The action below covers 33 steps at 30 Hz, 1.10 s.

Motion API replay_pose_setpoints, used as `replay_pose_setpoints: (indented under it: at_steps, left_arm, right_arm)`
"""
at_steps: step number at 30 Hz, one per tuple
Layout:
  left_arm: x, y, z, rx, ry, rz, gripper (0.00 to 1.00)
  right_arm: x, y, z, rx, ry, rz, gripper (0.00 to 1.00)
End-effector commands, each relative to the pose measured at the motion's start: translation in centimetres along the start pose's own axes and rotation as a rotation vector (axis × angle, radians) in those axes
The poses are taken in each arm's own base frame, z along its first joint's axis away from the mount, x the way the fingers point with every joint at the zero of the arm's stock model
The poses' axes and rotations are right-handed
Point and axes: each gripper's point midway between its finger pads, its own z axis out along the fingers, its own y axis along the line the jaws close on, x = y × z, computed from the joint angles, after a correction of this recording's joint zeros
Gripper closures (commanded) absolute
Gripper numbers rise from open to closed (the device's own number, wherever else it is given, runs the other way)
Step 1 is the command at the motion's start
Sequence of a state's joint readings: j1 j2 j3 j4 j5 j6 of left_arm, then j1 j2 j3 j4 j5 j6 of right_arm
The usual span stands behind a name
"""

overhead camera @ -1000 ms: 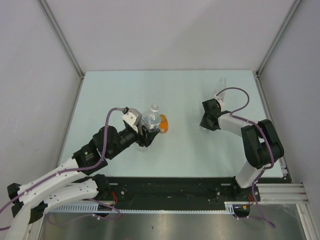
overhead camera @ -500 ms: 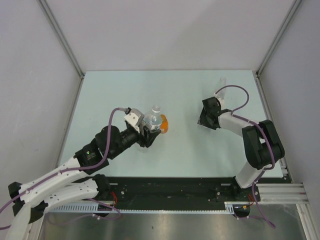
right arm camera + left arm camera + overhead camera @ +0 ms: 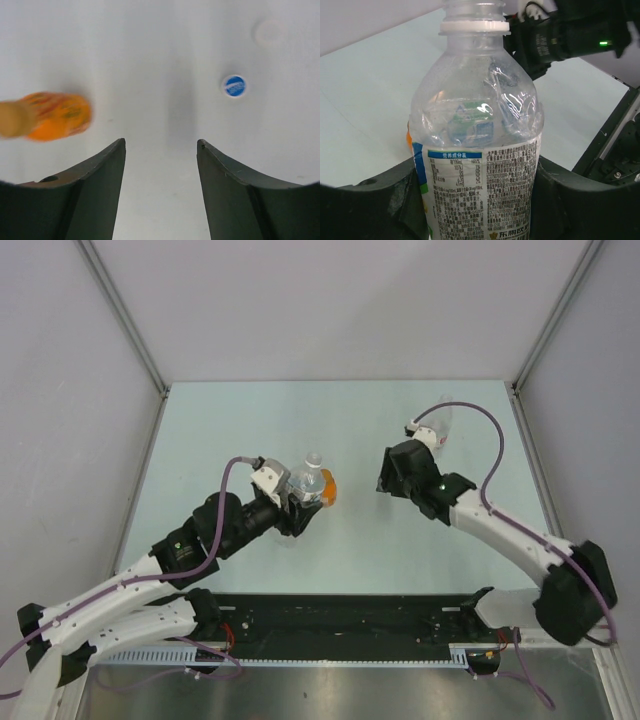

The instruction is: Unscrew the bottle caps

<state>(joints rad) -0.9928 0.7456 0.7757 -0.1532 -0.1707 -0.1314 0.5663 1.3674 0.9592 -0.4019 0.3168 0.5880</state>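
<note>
My left gripper (image 3: pixel 297 502) (image 3: pixel 477 200) is shut on the clear bottle with the blue label (image 3: pixel 308 480) (image 3: pixel 480 150) and holds it upright. Its neck (image 3: pixel 475 20) shows bare threads above a white ring, with no cap on it. Right behind it sits the orange bottle (image 3: pixel 328 487) (image 3: pixel 55 116), blurred in the right wrist view. My right gripper (image 3: pixel 385 478) (image 3: pixel 161 145) hangs open above bare table, nothing between its fingers. A white cap with a blue mark (image 3: pixel 234 85) lies on the table ahead of it. The slim clear bottle (image 3: pixel 443 416) stands at the back right.
A faint pale round shape (image 3: pixel 269 31) lies beyond the blue-marked cap. Grey walls close in the table (image 3: pixel 230 430) on three sides. My right arm's black wrist (image 3: pixel 570 35) fills the space just past the held bottle. A cable (image 3: pixel 480 420) loops near the slim bottle.
My right gripper has opened and its arm has swung left toward the table's middle. The left arm and its bottle have stayed put.
</note>
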Motion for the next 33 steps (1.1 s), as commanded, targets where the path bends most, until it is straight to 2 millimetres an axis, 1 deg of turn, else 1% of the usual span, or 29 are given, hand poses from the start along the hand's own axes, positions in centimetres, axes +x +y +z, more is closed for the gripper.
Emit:
replay_pose_setpoints:
  at_steps: [1,3,4,6,7,9,10,11,13,16,17,18,19,20,21,22,23,24,25,26,27,28,29,30,32,33]
  left_arm:
    - [-0.8,-0.9,0.3,0.039,-0.029,0.001,0.99]
    - [-1.0,-1.1,0.6,0.047,-0.031,-0.002,1.00]
    - [-0.9,-1.2,0.8,0.050,-0.026,-0.002,1.00]
    - [-1.0,-1.5,1.2,0.063,-0.017,-0.005,1.00]
    - [-1.0,-1.6,1.3,0.066,-0.016,-0.006,1.00]
    - [-1.0,-1.8,1.5,0.072,-0.014,-0.009,1.00]
    - [-1.1,-1.8,1.6,0.072,-0.017,-0.010,1.00]
    - [-1.2,-1.8,1.7,0.073,-0.021,-0.009,1.00]
    - [-1.4,-1.9,1.6,0.077,-0.032,-0.006,1.00]
    - [-2.6,-2.4,1.4,0.111,-0.079,-0.010,1.00]
    - [-2.9,-2.6,1.3,0.126,-0.090,-0.011,1.00]
    - [-3.0,-3.4,1.2,0.173,-0.093,-0.009,1.00]
    - [-3.1,-3.7,1.1,0.199,-0.094,-0.011,1.00]
    - [-2.9,-4.2,1.1,0.228,-0.086,-0.020,1.00]
    - [-3.4,-5.0,1.0,0.285,-0.101,-0.025,1.00]
    - [-3.5,-4.8,1.1,0.303,-0.101,-0.035,1.00]
    - [-3.4,-5.0,1.0,0.338,-0.092,-0.062,1.00]
    - [-3.2,-5.4,0.7,0.404,-0.077,-0.074,1.00]
    - [-3.6,-5.7,0.6,0.440,-0.094,-0.084,1.00]
    - [-3.7,-6.1,0.4,0.474,-0.097,-0.105,1.00]
    - [-3.2,-6.4,0.2,0.511,-0.091,-0.110,1.00]
    - [-3.7,-7.3,-0.2,0.572,-0.116,-0.101,1.00]
    - [-3.7,-7.7,-0.3,0.603,-0.115,-0.110,1.00]
    - [-3.7,-8.1,-0.4,0.626,-0.117,-0.111,1.00]
    - [-3.5,-8.9,-0.3,0.684,-0.096,-0.116,1.00]
    - [-3.7,-9.2,-0.3,0.705,-0.091,-0.112,1.00]
  right_arm:
    - [-5.8,4.2,-9.2,-0.153,-0.301,0.003,0.37]
    - [-7.0,5.3,-11.6,-0.228,-0.352,0.041,0.36]
    - [-7.6,5.9,-13.1,-0.296,-0.366,0.061,0.35]
    - [-8.4,6.9,-14.6,-0.378,-0.381,0.086,0.32]
    - [-8.4,7.5,-15.6,-0.438,-0.376,0.081,0.31]
    - [-8.5,8.5,-17.0,-0.499,-0.387,0.078,0.29]
    - [-8.5,8.6,-17.4,-0.509,-0.395,0.065,0.27]
    - [-8.7,8.6,-18.2,-0.519,-0.416,0.064,0.22]
    - [-9.0,8.6,-19.1,-0.531,-0.448,0.045,0.16]
    - [-9.3,9.4,-20.3,-0.602,-0.457,0.030,0.13]
    - [-9.7,9.7,-21.2,-0.643,-0.475,0.037,0.12]
    - [-9.8,10.1,-21.9,-0.686,-0.472,0.032,0.12]
    - [-10.0,10.3,-22.4,-0.714,-0.477,0.035,0.11]
    - [-10.4,10.5,-23.7,-0.769,-0.494,0.036,0.11]
    - [-10.6,10.4,-24.2,-0.787,-0.504,0.035,0.11]
    - [-11.3,10.1,-24.7,-0.795,-0.527,0.045,0.10]
    - [-11.5,9.9,-25.9,-0.832,-0.546,0.039,0.10]
    - [-11.9,9.7,-26.4,-0.848,-0.562,0.039,0.10]
    - [-12.6,9.3,-26.9,-0.856,-0.588,0.048,0.10]
    - [-12.5,9.5,-27.8,-0.907,-0.578,0.046,0.10]
    - [-12.5,9.6,-28.0,-0.931,-0.570,0.048,0.10]
    - [-13.1,9.4,-28.2,-0.943,-0.581,0.056,0.09]
    - [-12.4,10.0,-28.9,-1.013,-0.538,0.047,0.09]
    - [-12.2,10.3,-28.6,-1.031,-0.514,0.045,0.09]
    - [-11.9,11.0,-28.7,-1.089,-0.470,0.032,0.09]
    - [-11.4,11.4,-28.1,-1.100,-0.429,0.032,0.09]
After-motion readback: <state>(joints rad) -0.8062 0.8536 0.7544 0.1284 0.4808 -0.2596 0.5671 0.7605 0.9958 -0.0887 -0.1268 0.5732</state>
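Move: The uncapped bottle, upright in the left gripper with its middle just above those fingers, is about 13 cm back from the right hand, 17 cm to its left and 18 cm higher. From the right hand, the blue cap lies on the table 3 cm ahead, 5 cm right and 11 cm below; the orange bottle is 17 cm left, 2 cm back; the clear bottle is 15 cm ahead, 12 cm right. The uncapped bottle stays gripped by the left hand, which shifts it about 5 cm right, dipping and then rising as it draws slightly back and turns clockwise some 25 degrees. The empty right hand sweeps up nearly 30 cm, off the blue cap and towards the bottle, also going back 9 cm; its fingers swing up from their downward slant and spread wider. ##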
